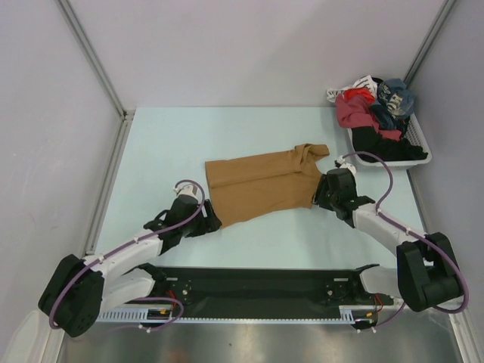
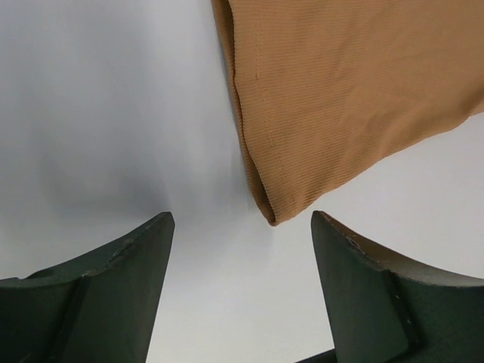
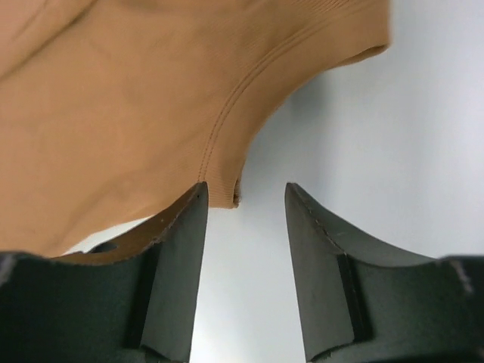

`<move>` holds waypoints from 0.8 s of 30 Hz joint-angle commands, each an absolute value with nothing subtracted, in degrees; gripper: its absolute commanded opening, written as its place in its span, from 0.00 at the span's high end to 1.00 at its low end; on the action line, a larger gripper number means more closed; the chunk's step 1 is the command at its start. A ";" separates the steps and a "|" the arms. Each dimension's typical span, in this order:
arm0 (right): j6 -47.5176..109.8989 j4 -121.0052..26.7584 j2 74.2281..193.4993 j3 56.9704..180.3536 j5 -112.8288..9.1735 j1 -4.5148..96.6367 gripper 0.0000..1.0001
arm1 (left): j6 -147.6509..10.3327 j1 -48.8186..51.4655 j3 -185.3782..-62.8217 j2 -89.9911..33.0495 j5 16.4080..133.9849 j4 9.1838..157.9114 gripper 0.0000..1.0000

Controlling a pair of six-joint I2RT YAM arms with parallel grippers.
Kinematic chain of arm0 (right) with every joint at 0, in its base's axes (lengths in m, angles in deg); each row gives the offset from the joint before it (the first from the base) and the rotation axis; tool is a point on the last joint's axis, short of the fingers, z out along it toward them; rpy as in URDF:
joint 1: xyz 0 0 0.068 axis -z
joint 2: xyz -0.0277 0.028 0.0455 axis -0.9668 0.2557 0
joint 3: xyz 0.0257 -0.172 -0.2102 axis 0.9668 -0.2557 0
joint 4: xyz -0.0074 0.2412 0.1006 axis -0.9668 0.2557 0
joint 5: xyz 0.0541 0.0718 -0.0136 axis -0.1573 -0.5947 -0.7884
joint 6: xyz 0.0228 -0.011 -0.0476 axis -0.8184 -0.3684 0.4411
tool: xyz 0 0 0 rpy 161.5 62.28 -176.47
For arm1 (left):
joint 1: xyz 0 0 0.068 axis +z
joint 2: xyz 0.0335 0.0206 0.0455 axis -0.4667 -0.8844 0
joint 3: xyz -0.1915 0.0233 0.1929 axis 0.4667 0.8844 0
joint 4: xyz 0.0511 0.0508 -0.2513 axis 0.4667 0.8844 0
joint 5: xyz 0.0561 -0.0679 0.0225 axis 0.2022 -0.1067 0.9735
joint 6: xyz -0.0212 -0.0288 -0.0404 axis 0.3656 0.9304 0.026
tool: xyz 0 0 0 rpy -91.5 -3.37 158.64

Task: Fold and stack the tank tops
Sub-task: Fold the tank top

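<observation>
A tan-brown tank top lies folded in the middle of the table, its straps bunched at the far right end. My left gripper sits at its near left corner, open, with that corner just beyond the fingertips and nothing between them. My right gripper is at the cloth's right edge, open; the armhole hem ends at the tip of its left finger, free of the jaws. A slate-blue tank top cannot be picked out in these views.
A white basket at the back right holds a heap of mixed clothes, red, black and blue. Walls close the table on the left, back and right. A black rail with the arm bases runs along the near edge.
</observation>
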State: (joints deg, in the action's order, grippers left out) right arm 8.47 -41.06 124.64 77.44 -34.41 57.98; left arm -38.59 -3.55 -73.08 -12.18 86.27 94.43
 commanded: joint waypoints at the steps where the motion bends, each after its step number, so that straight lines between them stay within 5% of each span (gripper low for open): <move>1: 10.15 -41.04 124.41 76.16 -39.96 57.43 0.49 | -35.86 -5.57 -73.99 -13.79 86.97 91.45 0.21; 16: 10.32 -44.29 132.67 76.78 -43.66 55.68 0.58 | -30.40 -9.62 -75.49 -21.18 90.40 89.61 0.32; 24: 11.02 -44.91 133.03 77.13 -43.66 55.68 0.99 | -29.26 -9.62 -74.52 -21.88 91.01 88.11 0.47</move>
State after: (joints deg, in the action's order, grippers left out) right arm 9.93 -43.90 132.70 76.15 -43.56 55.92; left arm -30.61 -9.17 -74.96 -21.33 90.11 87.67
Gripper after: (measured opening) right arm 0.054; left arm 0.536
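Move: The tank top's near-right corner lies about 3 cm left of the right hand, 1 cm back and 5 cm below; its strap end is 17 cm ahead and 1 cm right, the laundry basket some 27 cm ahead and 23 cm right. For the left hand, the near-left corner is 3 cm right, 1 cm ahead and 2 cm below; the far-left corner lies some 18 cm ahead and 3 cm left. Right hand sinks 4 cm and left, pinching the near-right corner; left hand goes right 3 cm, half-closing. ##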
